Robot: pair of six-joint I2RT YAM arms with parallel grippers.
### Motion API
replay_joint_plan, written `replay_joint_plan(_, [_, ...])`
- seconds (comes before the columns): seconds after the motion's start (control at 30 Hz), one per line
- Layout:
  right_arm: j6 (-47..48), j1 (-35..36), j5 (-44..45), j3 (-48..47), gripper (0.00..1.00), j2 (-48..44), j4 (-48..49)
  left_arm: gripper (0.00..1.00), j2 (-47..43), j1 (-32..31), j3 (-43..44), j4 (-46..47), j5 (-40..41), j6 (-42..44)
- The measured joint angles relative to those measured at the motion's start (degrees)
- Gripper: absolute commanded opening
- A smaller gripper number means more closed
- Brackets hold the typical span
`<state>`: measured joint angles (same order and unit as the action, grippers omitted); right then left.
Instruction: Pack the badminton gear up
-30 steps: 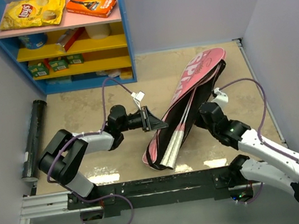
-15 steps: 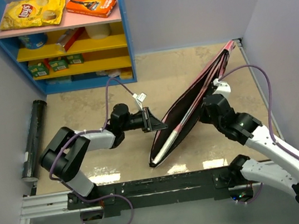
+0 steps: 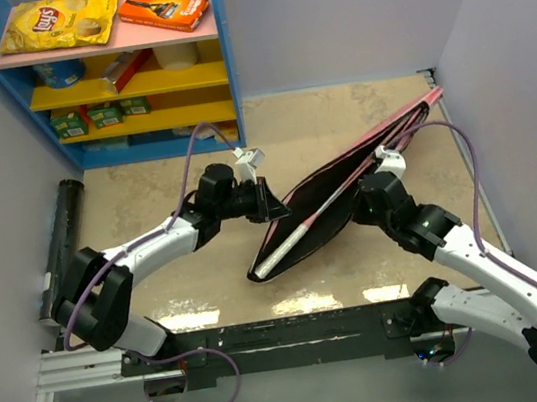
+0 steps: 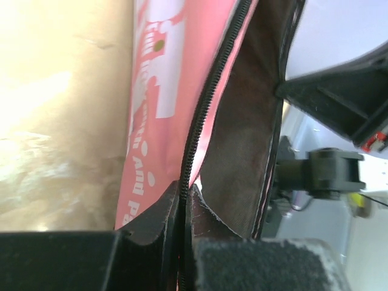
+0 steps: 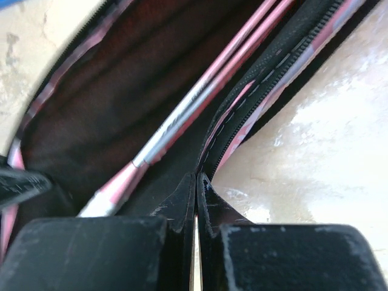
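Observation:
The pink bag (image 3: 345, 171) stands tipped on its edge across the middle of the table, its black inside gaping toward the camera. My left gripper (image 3: 267, 203) is shut on the zipper rim (image 4: 193, 145) of its near-left side. On the opposite rim my right gripper (image 3: 364, 203) is shut on the zipper edge (image 5: 242, 115). A pink-and-white racket (image 3: 294, 238) lies inside, its shaft (image 5: 182, 115) running along the bag's floor. The long black tube (image 3: 58, 248) lies by the left wall, away from both grippers.
A blue shelf unit (image 3: 227, 56) stands at the back left, holding a yellow chip packet (image 3: 60, 20), an orange box (image 3: 164, 6) and small packets. Grey walls close in on the left and right. Bare beige tabletop (image 3: 155, 188) lies behind the left arm.
The bag has gone from being held open with its lettering in view to standing on edge, and its lower end has swung left. Both grippers kept their grip; the left one moved toward the back.

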<state>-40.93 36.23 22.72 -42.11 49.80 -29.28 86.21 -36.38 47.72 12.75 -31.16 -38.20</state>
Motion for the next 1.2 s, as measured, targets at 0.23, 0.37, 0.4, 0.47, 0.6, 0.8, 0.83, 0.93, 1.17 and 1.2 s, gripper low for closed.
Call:
replay_joint_plan(0.23, [-3.7, 0.0, -5.8, 7.3, 0.00, 2.9, 7.6, 0.00, -0.7, 0.8, 5.2, -10.4, 7.8, 8.5])
replay_joint_plan(0.37, [-5.9, 0.5, -9.2, 10.1, 0.00, 8.3, 13.6, 0.00, -0.7, 3.0, 5.6, -12.5, 9.8, 11.6])
replay_joint_plan(0.4, [-6.4, 1.0, -9.9, 10.3, 0.00, 10.1, 15.2, 0.00, -0.7, 3.7, 5.6, -13.3, 10.4, 12.4])
replay_joint_plan(0.47, [-7.3, 2.1, -10.5, 10.3, 0.00, 14.0, 18.9, 0.00, -0.7, 4.7, 5.6, -14.7, 12.0, 13.7])
replay_joint_plan(0.6, [-8.7, 4.4, -11.4, 9.9, 0.00, 21.3, 24.8, 0.00, -0.9, 5.7, 5.7, -16.8, 16.0, 15.9])
replay_joint_plan(0.8, [-9.7, 9.1, -12.4, 3.9, 0.09, 30.3, 29.3, 0.00, -1.6, 5.7, 5.6, -18.6, 20.0, 17.8])
replay_joint_plan(0.83, [-9.7, 9.6, -12.6, 3.0, 0.16, 31.0, 29.9, 0.00, -1.9, 5.7, 5.3, -18.5, 20.3, 17.8])
replay_joint_plan(0.93, [-10.2, 10.3, -13.5, 1.2, 0.31, 31.8, 31.2, 0.08, -3.7, 5.7, 3.1, -18.0, 20.7, 17.8])
replay_joint_plan(1.17, [-8.2, 10.3, -13.7, 0.5, 0.44, 26.9, 25.8, 1.00, -13.7, 5.7, -3.7, -17.6, 18.1, 16.9])
replay_joint_plan(1.2, [-7.5, 10.3, -13.7, 0.3, 0.44, 25.4, 24.4, 1.00, -15.5, 5.7, -4.5, -17.6, 17.7, 16.7])
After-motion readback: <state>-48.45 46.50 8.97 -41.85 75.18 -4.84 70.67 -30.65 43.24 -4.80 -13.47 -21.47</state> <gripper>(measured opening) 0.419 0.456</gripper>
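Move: The bag hangs open, its far zip edge pinched by the left hand and its near edge by the right. Its middle lies about 22 cm right of the left hand, 6 cm ahead and 8 cm below; from the right hand it is some 10 cm ahead, 3 cm left and 10 cm down. The racket grips inside lie some 11 cm back of the left hand, level sideways and 12 cm below; the shelf's near right foot stands about 23 cm ahead and 7 cm left. The bag, still pinched by both edges, is swept leftward and laid down: the right hand goes left about 15 cm while sinking 11 cm, then rises a little; the left goes left 10 cm and first forward, then back, fingers tipping down some 20 degrees. Both hands finally open and lift slightly, letting go of the edges. ##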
